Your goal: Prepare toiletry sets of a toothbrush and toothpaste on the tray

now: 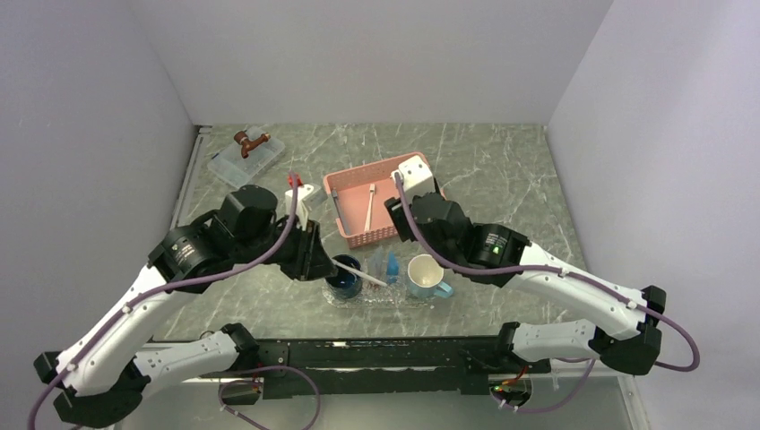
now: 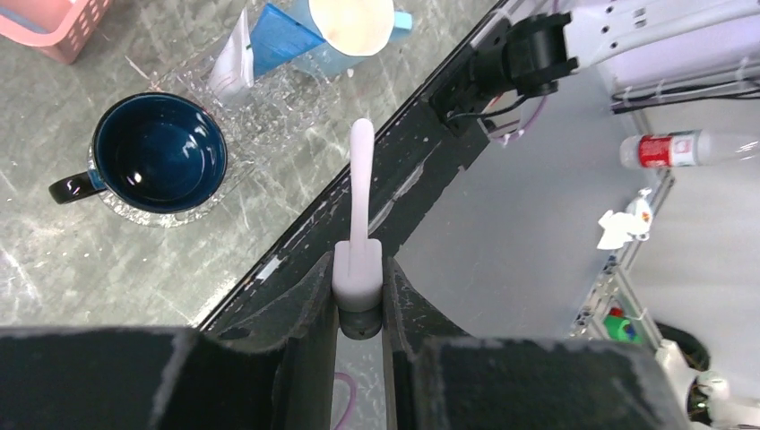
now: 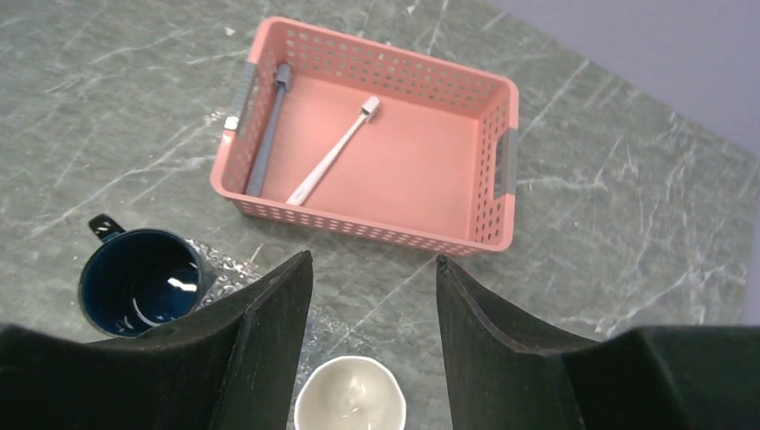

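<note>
My left gripper (image 2: 358,264) is shut on the thick end of a whitish toothbrush (image 2: 361,179). In the top view this toothbrush (image 1: 363,273) slants out over the dark blue mug (image 1: 343,279). A blue and a white toothpaste tube (image 1: 377,263) (image 1: 392,266) lie on the clear bumpy tray (image 1: 376,298) between the two mugs; the left wrist view shows them as well (image 2: 278,40). A second toothbrush (image 3: 332,152) lies inside the pink basket (image 3: 497,206). My right gripper (image 3: 372,260) hangs open and empty above the right part of the basket.
The dark blue mug (image 2: 159,152) and a light blue mug with a white inside (image 1: 428,276) stand on the tray. A grey stick (image 3: 269,125) lies along the basket's left wall. A clear lidded box (image 1: 246,159) sits at the back left. The black rail (image 1: 376,349) marks the near edge.
</note>
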You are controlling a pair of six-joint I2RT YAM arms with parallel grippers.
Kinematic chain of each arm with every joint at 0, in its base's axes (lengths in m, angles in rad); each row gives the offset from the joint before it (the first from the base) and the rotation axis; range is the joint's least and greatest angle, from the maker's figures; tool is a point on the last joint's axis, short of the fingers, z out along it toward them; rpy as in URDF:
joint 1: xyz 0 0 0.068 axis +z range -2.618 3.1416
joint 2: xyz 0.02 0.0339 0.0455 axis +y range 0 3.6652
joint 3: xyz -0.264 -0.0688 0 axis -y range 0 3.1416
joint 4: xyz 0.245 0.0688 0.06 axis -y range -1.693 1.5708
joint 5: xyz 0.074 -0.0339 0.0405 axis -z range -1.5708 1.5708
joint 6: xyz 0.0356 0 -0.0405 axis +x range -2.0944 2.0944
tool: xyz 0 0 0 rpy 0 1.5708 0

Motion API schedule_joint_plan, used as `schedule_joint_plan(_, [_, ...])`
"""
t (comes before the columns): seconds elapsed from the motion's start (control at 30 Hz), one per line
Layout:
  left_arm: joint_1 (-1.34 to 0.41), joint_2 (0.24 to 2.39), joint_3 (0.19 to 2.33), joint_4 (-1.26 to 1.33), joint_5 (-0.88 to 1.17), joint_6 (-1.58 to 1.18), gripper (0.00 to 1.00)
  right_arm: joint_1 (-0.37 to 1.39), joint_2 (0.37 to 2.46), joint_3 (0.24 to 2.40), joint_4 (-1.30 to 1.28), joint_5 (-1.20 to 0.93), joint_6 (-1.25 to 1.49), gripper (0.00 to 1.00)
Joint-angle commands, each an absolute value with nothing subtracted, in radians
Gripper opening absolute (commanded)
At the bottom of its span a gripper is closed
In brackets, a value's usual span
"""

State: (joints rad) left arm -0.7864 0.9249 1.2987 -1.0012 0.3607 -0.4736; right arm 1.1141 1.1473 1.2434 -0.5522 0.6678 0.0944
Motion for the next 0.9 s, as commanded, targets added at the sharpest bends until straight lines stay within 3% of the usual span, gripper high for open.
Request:
schedule_joint_plan(0.0, [-0.882,0.975,1.344,-1.032,0.183,-0.472,0.00,1.031,1.136,1.220,-0.587,0.582,0.184,0.55])
schedule_joint_plan(0.43, [-1.042,1.146,1.478,-1.162,-0.038,-0.462,0.00,0.863,1.110,1.094,-0.544,0.437,0.255,0.55])
schedule_joint_plan(0.87, [-1.051,1.286,1.529,-1.143,-0.053,-0.433,0.00,0.835,1.070,1.017,-0.517,0.405,0.264,0.55])
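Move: The left hand grips the white toothbrush. The blue mug lies about 9 cm ahead of it, 3 cm right and some 22 cm below; at mug height, the blue toothpaste is roughly 12 cm ahead and 14 right of the hand, the light-blue mug 9 ahead and 21 right. For the empty right hand, the basket's white toothbrush lies about 16 cm ahead, 7 left, 25 below; the light-blue mug 3 back, 5 right, 21 below. Sinking about 5 cm while easing right and a little forward, the left hand brings its still-gripped toothbrush towards the blue mug, tipping the fingers some 25 degrees more steeply down. The empty right hand also drops, about 9 cm and 5 cm to the right, first edging forward; its fingers stay half open and tip further down, touching nothing. ##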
